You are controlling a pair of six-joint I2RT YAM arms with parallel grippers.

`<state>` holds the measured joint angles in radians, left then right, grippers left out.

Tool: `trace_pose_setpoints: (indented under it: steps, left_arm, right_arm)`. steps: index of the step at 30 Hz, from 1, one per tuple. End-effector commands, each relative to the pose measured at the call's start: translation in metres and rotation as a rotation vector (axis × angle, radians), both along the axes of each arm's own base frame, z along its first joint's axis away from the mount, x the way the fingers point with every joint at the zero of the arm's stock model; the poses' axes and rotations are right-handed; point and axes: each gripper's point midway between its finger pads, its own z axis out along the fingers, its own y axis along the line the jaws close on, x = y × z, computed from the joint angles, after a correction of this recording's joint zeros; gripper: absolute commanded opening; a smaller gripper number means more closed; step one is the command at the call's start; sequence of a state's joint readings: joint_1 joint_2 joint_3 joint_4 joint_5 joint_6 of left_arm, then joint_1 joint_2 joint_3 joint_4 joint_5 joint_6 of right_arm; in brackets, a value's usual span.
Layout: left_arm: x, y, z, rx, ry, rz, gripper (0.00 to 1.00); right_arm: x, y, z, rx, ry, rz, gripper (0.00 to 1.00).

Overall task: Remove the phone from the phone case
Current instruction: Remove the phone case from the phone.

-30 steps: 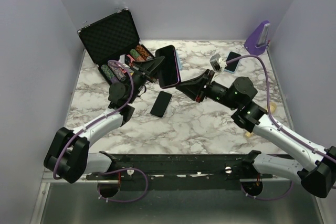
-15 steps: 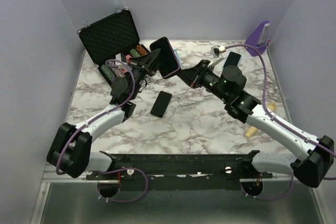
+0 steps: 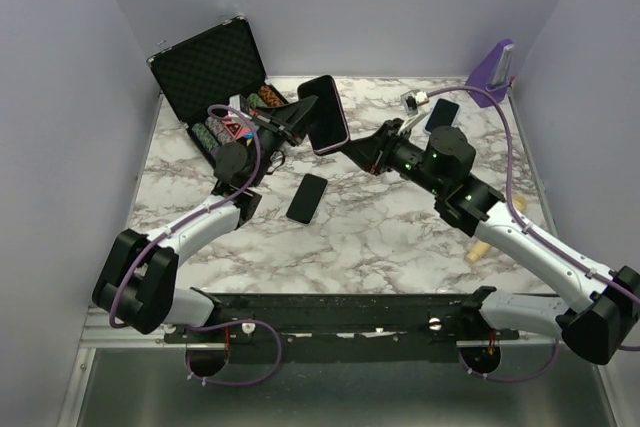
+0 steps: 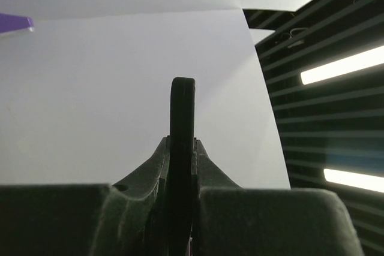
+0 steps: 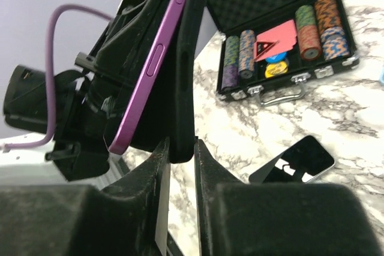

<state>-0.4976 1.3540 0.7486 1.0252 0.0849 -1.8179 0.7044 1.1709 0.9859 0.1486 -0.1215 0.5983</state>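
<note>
The phone [image 3: 327,112] hangs in the air above the table's back middle, a black slab in a purple phone case [image 5: 153,64]. In the right wrist view the black phone [image 5: 187,88] stands slightly apart from the case's purple edge at its lower end. My right gripper [image 5: 182,145] is shut on that lower black edge, coming from the right [image 3: 355,152]. From the left, my left gripper [image 3: 303,117] is shut on the opposite side. The left wrist view shows a dark thin edge [image 4: 182,112] clamped between the left gripper's fingers [image 4: 181,143].
An open black chip case [image 3: 215,72] with stacked chips sits at the back left. A bare black phone [image 3: 308,197] lies on the marble below the held one. Another phone [image 3: 442,114] and a purple stand [image 3: 492,69] are at the back right.
Both arms have carried the cased phone slightly toward the back. The right arm stretched forward. Both grips stayed shut.
</note>
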Motion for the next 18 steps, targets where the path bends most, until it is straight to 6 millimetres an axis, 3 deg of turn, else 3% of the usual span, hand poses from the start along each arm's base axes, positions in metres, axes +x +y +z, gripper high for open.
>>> trace_pose_setpoints:
  steps: [1,5,10,14,18]
  left_arm:
    - [-0.128,-0.041,0.074,-0.065,-0.291,-0.503,0.0]
    - [-0.119,-0.041,0.068,0.022,-0.309,-0.442,0.0]
    - [-0.1,-0.033,0.057,0.1,-0.307,-0.365,0.0]
    - [-0.088,-0.026,0.048,0.125,-0.297,-0.325,0.0]
    - [-0.079,-0.018,0.049,0.141,-0.299,-0.294,0.0]
  right_arm:
    - [-0.009,-0.001,-0.052,-0.207,0.068,0.083,0.29]
    - [-0.029,-0.002,-0.044,-0.206,0.056,0.159,0.46]
    - [-0.047,-0.021,-0.039,-0.222,0.047,0.148,0.69]
    - [-0.063,-0.029,-0.026,-0.191,0.05,0.166,0.74]
    - [-0.078,-0.037,-0.027,-0.189,0.087,0.18,0.75]
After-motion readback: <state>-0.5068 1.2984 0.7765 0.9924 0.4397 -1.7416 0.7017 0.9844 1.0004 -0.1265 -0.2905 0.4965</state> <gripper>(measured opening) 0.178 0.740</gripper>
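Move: The phone, still in its black case, is held by both hands. Its middle lies about 3 cm right of the left hand and 1 cm ahead, some 2 cm lower; from the right hand, pinching the near right case corner, it is about 6 cm ahead, 5 cm left and 4 cm up. From the right hand, the loose phone on the table lies roughly 6 cm ahead, 9 cm left and 34 cm down, the light-blue case some 36 cm ahead, 2 cm left. The phone is drawn back some 6 cm and about half as far to the right by the left hand, which keeps its grip on the left edge while swinging roughly 15 degrees clockwise and tipping its fingertips up. Meanwhile the right hand opens wide, lets go of the case corner and backs off about 6 cm alongside, drifting slightly right and turning some 10 degrees counter-clockwise, staying close to the corner. ##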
